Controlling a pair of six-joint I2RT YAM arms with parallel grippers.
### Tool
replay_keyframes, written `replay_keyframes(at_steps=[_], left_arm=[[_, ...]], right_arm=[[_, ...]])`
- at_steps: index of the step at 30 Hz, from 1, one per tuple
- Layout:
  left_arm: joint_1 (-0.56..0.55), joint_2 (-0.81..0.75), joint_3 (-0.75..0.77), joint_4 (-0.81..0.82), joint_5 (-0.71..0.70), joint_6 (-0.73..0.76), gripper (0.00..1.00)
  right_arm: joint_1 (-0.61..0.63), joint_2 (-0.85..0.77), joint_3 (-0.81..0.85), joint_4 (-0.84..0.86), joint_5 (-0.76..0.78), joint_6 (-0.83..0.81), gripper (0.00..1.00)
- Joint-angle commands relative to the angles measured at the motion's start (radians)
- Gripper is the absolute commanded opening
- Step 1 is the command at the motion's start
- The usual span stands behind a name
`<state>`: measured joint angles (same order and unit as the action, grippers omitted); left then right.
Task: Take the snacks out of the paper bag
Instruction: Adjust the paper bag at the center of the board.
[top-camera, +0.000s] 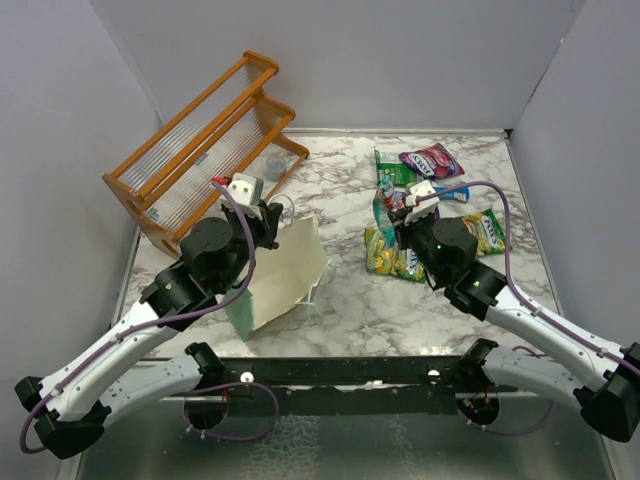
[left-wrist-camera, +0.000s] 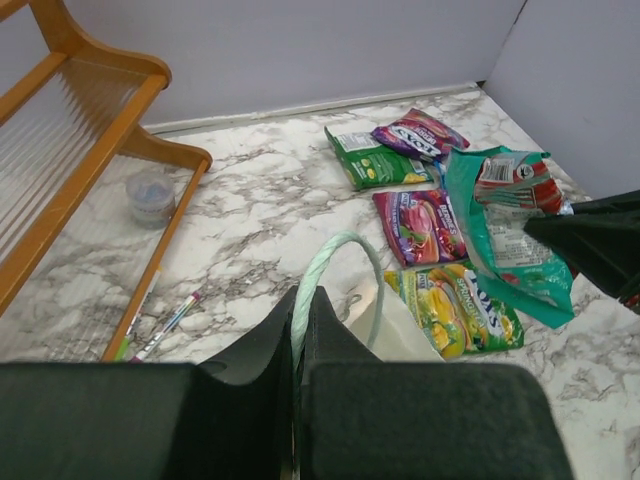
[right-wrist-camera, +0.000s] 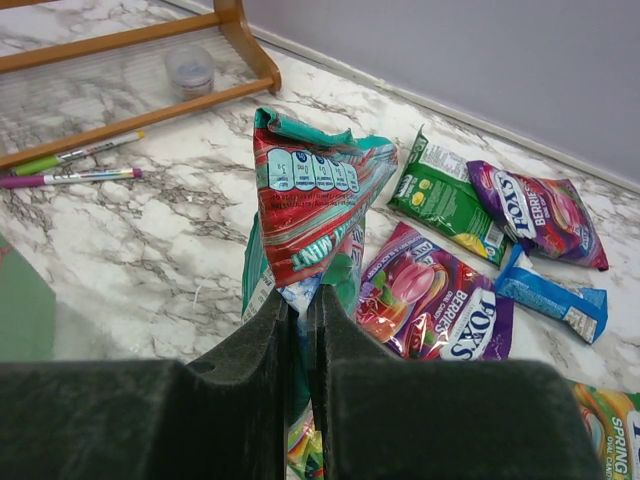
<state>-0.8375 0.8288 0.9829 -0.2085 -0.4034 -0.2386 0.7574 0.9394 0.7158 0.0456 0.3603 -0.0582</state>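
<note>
The pale-green paper bag (top-camera: 285, 275) is held upright, its cream inside facing up. My left gripper (left-wrist-camera: 303, 295) is shut on the bag's pale-green string handle (left-wrist-camera: 330, 250), above the bag's far end (top-camera: 272, 222). My right gripper (right-wrist-camera: 302, 290) is shut on the edge of a teal mint packet (right-wrist-camera: 310, 205) with red panels, raised over the pile. Several snacks lie on the table below: purple berries (right-wrist-camera: 440, 300), green (right-wrist-camera: 435, 195), another purple (right-wrist-camera: 540, 210), blue (right-wrist-camera: 550, 295), yellow-green (left-wrist-camera: 465, 310).
An orange wooden rack (top-camera: 200, 140) lies at the back left, with a small clear cup (left-wrist-camera: 150, 195) inside it. Two thin pens (right-wrist-camera: 75, 165) lie beside the rack. Grey walls close the back and both sides.
</note>
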Motion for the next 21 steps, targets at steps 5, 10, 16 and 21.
replay_keyframes(at_steps=[5, 10, 16, 21], left_arm=[[0.005, -0.1, -0.078, -0.134, -0.185, -0.053, 0.0], [0.005, -0.103, -0.099, -0.231, -0.336, -0.17, 0.06], [0.006, -0.121, -0.055, -0.257, -0.369, -0.177, 0.34], [0.006, -0.112, 0.113, -0.322, -0.349, -0.161, 0.62]], right_arm=[[-0.004, 0.003, 0.002, 0.074, -0.033, -0.004, 0.02], [-0.005, 0.014, 0.009, 0.068, -0.055, 0.007, 0.02], [-0.005, 0.019, 0.011, 0.057, -0.054, 0.001, 0.02], [-0.005, 0.05, 0.014, 0.045, -0.043, -0.019, 0.02]])
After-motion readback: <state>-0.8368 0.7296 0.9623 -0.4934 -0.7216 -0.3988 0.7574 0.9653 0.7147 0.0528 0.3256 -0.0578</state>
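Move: From the left gripper, shut on one rope handle, the paper bag's middle lies some 14 cm back, about 1 cm to the right and 18 cm below. The middle of the wooden rack is about 24 cm ahead and 18 cm left; the clear cup is about 21 cm straight ahead, 25 cm down. The teal snack bag in the right gripper is roughly 31 cm right and 2 cm ahead. From the right hand the paper bag is about 35 cm left and 17 cm back. Carrying the paper bag's handle left and down, the left arm sweeps about 8 cm left while sinking some 6 cm, its wrist turning counter-clockwise about 20 degrees and tipping down a little. Near the end its fingers spread to about half open, letting go of the rope as the hand lifts again by 2 cm. ##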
